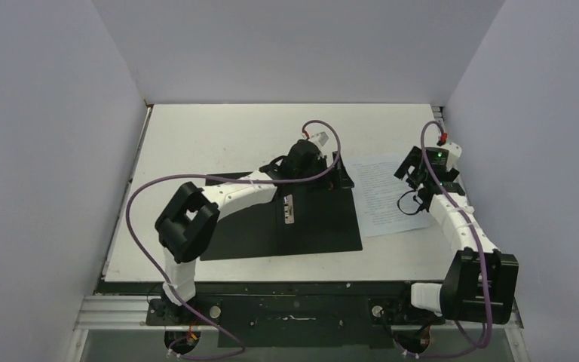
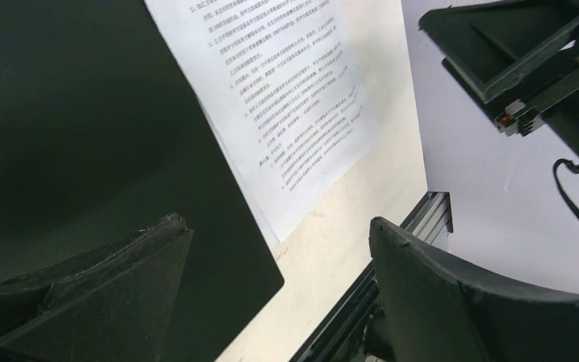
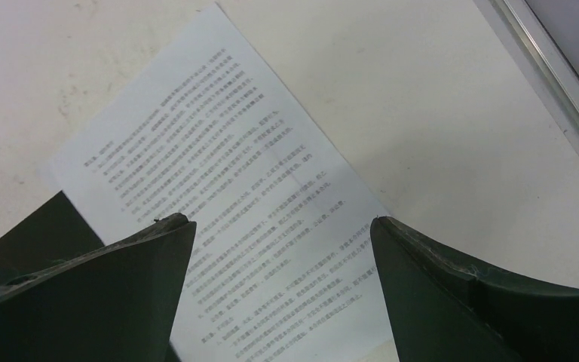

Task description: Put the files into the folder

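Note:
The folder lies open on the table, black inside up, with its metal clip along the spine. A printed white sheet of the files lies flat just right of it, its left edge meeting the folder's right edge. My left gripper hovers open over the folder's far right corner; in the left wrist view the left gripper is empty above the folder and the files. My right gripper stands open over the sheet's right part. The right wrist view shows the right gripper empty above the files.
An aluminium rail runs along the table's right edge, close to the sheet. White walls close in the table on three sides. Purple cables loop off both arms. The right arm's wrist hangs over the table's right side.

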Robot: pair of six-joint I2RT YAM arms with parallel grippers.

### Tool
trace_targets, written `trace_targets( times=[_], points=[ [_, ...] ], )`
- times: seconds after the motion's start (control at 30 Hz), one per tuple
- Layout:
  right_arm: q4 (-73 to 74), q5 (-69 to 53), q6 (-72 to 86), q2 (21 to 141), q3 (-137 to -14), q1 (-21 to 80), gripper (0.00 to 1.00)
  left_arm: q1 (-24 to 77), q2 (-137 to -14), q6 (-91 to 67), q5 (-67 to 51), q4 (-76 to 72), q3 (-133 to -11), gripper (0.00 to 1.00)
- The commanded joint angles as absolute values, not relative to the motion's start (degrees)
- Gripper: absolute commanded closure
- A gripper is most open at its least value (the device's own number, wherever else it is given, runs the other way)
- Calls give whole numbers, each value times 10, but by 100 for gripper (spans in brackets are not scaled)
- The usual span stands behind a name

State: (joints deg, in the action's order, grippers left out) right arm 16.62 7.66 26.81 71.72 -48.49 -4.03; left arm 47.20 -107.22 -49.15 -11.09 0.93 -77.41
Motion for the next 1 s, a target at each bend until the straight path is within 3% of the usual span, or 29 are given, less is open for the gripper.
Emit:
trace_targets(
  times=[0.0,0.63,0.97],
  points=[
    [106,71,280,746,-467,-77,10,475,-1136,-493,-153,-26,-856,12],
    [17,-35,304,879,-432,-129,10,473,-1350,-454,-215,65,-1087,12],
    [-21,-86,308,906,-411,-130,8,468,-1396,-445,-220,87,-1119,12]
  ],
)
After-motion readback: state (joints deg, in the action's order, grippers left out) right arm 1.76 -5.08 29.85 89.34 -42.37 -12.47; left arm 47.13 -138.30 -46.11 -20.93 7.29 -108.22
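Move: The files lie flat, their middle about 18 cm right of the left hand, 2 cm back and 14 cm below; the open folder's middle is 18 cm left of that hand and 8 cm back, its metal clip about 15 cm left and 5 cm back. From the right hand the files' middle is roughly 8 cm left, 7 cm back and 12 cm below, the folder's some 43 cm left and 13 cm back. Both open hands sink about 10 cm towards the files' side edges, the left also going 8 cm right. ##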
